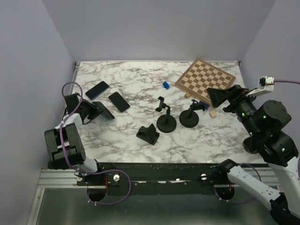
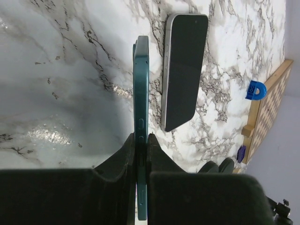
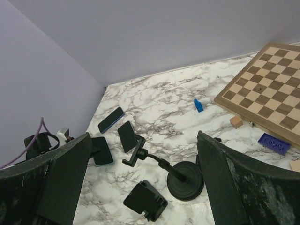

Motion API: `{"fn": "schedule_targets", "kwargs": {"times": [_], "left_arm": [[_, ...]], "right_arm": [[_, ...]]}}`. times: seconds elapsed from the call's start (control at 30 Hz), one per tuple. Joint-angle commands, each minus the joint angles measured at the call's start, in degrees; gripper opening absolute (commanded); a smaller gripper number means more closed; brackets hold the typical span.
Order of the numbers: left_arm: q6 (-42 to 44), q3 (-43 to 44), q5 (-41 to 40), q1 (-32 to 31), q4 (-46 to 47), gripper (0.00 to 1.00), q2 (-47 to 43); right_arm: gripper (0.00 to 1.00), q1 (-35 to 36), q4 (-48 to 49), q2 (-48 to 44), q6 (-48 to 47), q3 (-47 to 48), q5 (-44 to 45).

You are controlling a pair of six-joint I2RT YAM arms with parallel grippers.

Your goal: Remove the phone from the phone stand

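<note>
My left gripper [image 1: 95,111] is shut on a teal phone [image 1: 106,113] near the table's left edge. In the left wrist view the phone [image 2: 141,84] stands edge-on, pinched between the two black fingers [image 2: 123,159] of the gripper [image 2: 141,137]. A black gooseneck phone stand [image 1: 165,121] stands mid-table, and its clamp [image 1: 161,103] holds nothing. The right wrist view shows the same stand [image 3: 185,181], its bare clamp [image 3: 136,151] and the held phone [image 3: 101,151]. My right gripper [image 1: 219,96] hangs open above the table's right side, its jaws [image 3: 143,136] wide apart and holding nothing.
Two more phones [image 1: 97,90] [image 1: 119,101] lie flat at the left. A second round-base stand [image 1: 189,116] and a small folded stand [image 1: 148,134] sit mid-table. A chessboard [image 1: 205,78] lies at the back right, with a blue piece [image 1: 166,85] and small blocks [image 3: 276,143] near it.
</note>
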Motion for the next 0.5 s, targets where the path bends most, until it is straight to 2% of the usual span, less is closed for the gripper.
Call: {"fn": "schedule_targets", "kwargs": {"times": [0.0, 0.2, 0.47], "left_arm": [[-2.79, 0.91, -1.24, 0.45, 2.61, 0.13, 3.07], [-5.44, 0.51, 0.03, 0.39, 6.47, 0.17, 5.49], [-7.14, 1.13, 3.26, 0.38, 7.84, 0.38, 8.46]], "right_arm": [[1.0, 0.18, 0.29, -0.65, 0.78, 0.34, -0.17], [1.0, 0.18, 0.28, -0.48, 1.49, -0.05, -0.58], [1.0, 0.22, 0.72, 0.03, 2.34, -0.57, -1.3]]}}
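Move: The held phone is pinched by one long edge in the left fingers, over a bare patch of table some 4 cm below the hand, about 1 cm ahead and 2 cm right. The silver phone already lies about 7 cm ahead and 14 cm to the right; the upper phone lies some 15 cm ahead and 2 cm left. From the idle right hand, that patch is roughly 61 cm left, 14 cm ahead and 38 cm down. The held phone is lowered onto the bare marble beside the other two: the left hand sinks about 2.5 cm, easing roughly 1 cm forward, with only a slight wrist turn of some 5 degrees. Partway down its fingers begin to part, letting go of the pinch; the upper finger comes clear of the phone while the lower one stays at its edge. ##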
